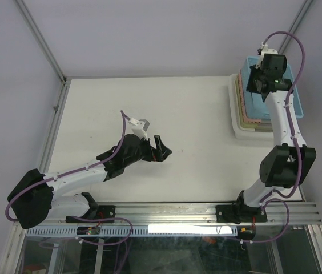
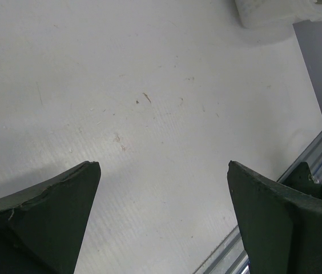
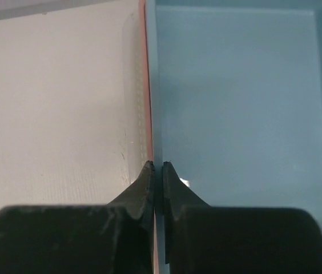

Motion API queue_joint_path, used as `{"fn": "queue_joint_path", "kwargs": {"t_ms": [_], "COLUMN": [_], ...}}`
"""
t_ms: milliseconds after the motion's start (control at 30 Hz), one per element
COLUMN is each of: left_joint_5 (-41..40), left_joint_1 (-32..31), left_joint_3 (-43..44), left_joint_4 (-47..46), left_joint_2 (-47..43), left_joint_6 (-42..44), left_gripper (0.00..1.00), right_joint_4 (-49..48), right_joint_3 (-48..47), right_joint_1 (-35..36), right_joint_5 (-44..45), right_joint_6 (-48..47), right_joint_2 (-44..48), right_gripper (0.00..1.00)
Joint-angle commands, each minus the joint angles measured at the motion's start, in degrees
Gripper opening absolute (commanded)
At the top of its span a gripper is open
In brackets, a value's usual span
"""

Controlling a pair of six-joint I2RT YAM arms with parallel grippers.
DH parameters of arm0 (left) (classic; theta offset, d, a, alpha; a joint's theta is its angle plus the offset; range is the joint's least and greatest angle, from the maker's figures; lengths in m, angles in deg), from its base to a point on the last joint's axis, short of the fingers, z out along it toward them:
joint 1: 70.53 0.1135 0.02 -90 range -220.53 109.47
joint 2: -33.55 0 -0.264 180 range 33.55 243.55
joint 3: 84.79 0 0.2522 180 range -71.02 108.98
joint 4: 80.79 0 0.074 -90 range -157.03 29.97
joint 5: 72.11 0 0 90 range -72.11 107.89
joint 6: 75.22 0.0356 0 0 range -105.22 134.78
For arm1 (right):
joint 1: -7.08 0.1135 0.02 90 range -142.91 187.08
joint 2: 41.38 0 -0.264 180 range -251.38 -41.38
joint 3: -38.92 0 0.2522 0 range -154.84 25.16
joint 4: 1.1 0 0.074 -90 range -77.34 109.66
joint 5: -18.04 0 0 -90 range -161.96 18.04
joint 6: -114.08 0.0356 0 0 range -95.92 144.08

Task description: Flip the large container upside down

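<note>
The large container (image 1: pixel 296 100) is a light-blue bin on top of a stack at the table's far right. In the right wrist view its open inside (image 3: pixel 235 103) faces up, with a row of holes in the right wall. My right gripper (image 3: pixel 156 166) is shut on its left wall, one finger inside and one outside. From above, the right wrist covers that gripper (image 1: pixel 256 85) and part of the bin. My left gripper (image 1: pixel 164 149) hovers low over the table's middle, far from the bin, and stands open (image 2: pixel 164 165) with only bare table between its fingers.
Under the blue bin lie a pink container (image 1: pixel 242 105), whose rim (image 3: pixel 144 85) shows beside the gripped wall, and a wider white one (image 1: pixel 238 130). A corner of that white container (image 2: pixel 269 14) shows in the left wrist view. A metal rail (image 1: pixel 206 212) runs along the near edge.
</note>
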Motion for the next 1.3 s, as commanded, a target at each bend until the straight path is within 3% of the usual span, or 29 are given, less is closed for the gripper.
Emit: {"fn": "queue_joint_path", "kwargs": {"t_ms": [0,200,367,500,600,833,967,1267], "left_joint_5": [0.99,-1.05,3.66,2.73,0.78,-4.27,-9.47,-18.3], "left_joint_1": [-0.25,2.02,11.57,19.65,23.35,25.48,25.98,26.08], "left_joint_3": [2.05,4.42,5.08,7.36,12.15,16.81,19.02,22.36], "left_joint_4": [-2.6,0.54,4.41,11.76,20.7,30.8,35.72,41.15], "left_joint_2": [-0.89,-3.57,-9.88,-16.05,-16.68,-19.7,-23.55,-30.33], "left_joint_6": [-0.48,-2.06,-5.58,-7.83,-8.82,-11.98,-13.6,-14.88], "left_gripper": [0.99,0.99,0.99,0.99,0.99,0.99,0.99,0.99], "right_joint_4": [-0.17,-1.24,-2.73,-12.17,-20.66,-32.29,-42.48,-60.55], "right_joint_3": [-7.71,-10.94,-11.81,-5.54,0.61,10.62,15.94,16.92], "right_joint_1": [0.26,2.93,4.49,5.8,10.38,26.11,30.09,36.84], "right_joint_5": [1.54,-3.3,-14.3,-27.71,-30.53,-26.23,-29.07,-33.35], "right_joint_6": [2.58,6.97,14.94,26.99,34.47,40.78,47.47,62.24], "right_joint_2": [8.76,16.84,21.11,24.06,24.99,20.31,15.97,2.01], "right_gripper": [0.0,0.0,0.0,0.0,0.0,0.0,0.0,0.0]}}
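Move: The large blue container sits on top of the stack at the far right, its left rim already pinched and slightly raised by the right hand; its middle is about 9 cm right of that hand, level ahead, some 5 cm below. The pink container nests beneath, also 9 cm right but 10 cm below. Clear mid-table lies roughly 37 cm left, 10 cm back and 23 cm below. From the empty left hand, the blue container is about 41 cm right, 21 cm ahead, 8 cm higher. The blue container, still pinched by its left rim, is hoisted about 25 cm up and back off the stack by the right hand, then carried left over mid-table and brought partway down, while the wrist rolls its left side up some 60 degrees and swings counter-clockwise. The open left hand swings left and up, turning counter-clockwise too. ##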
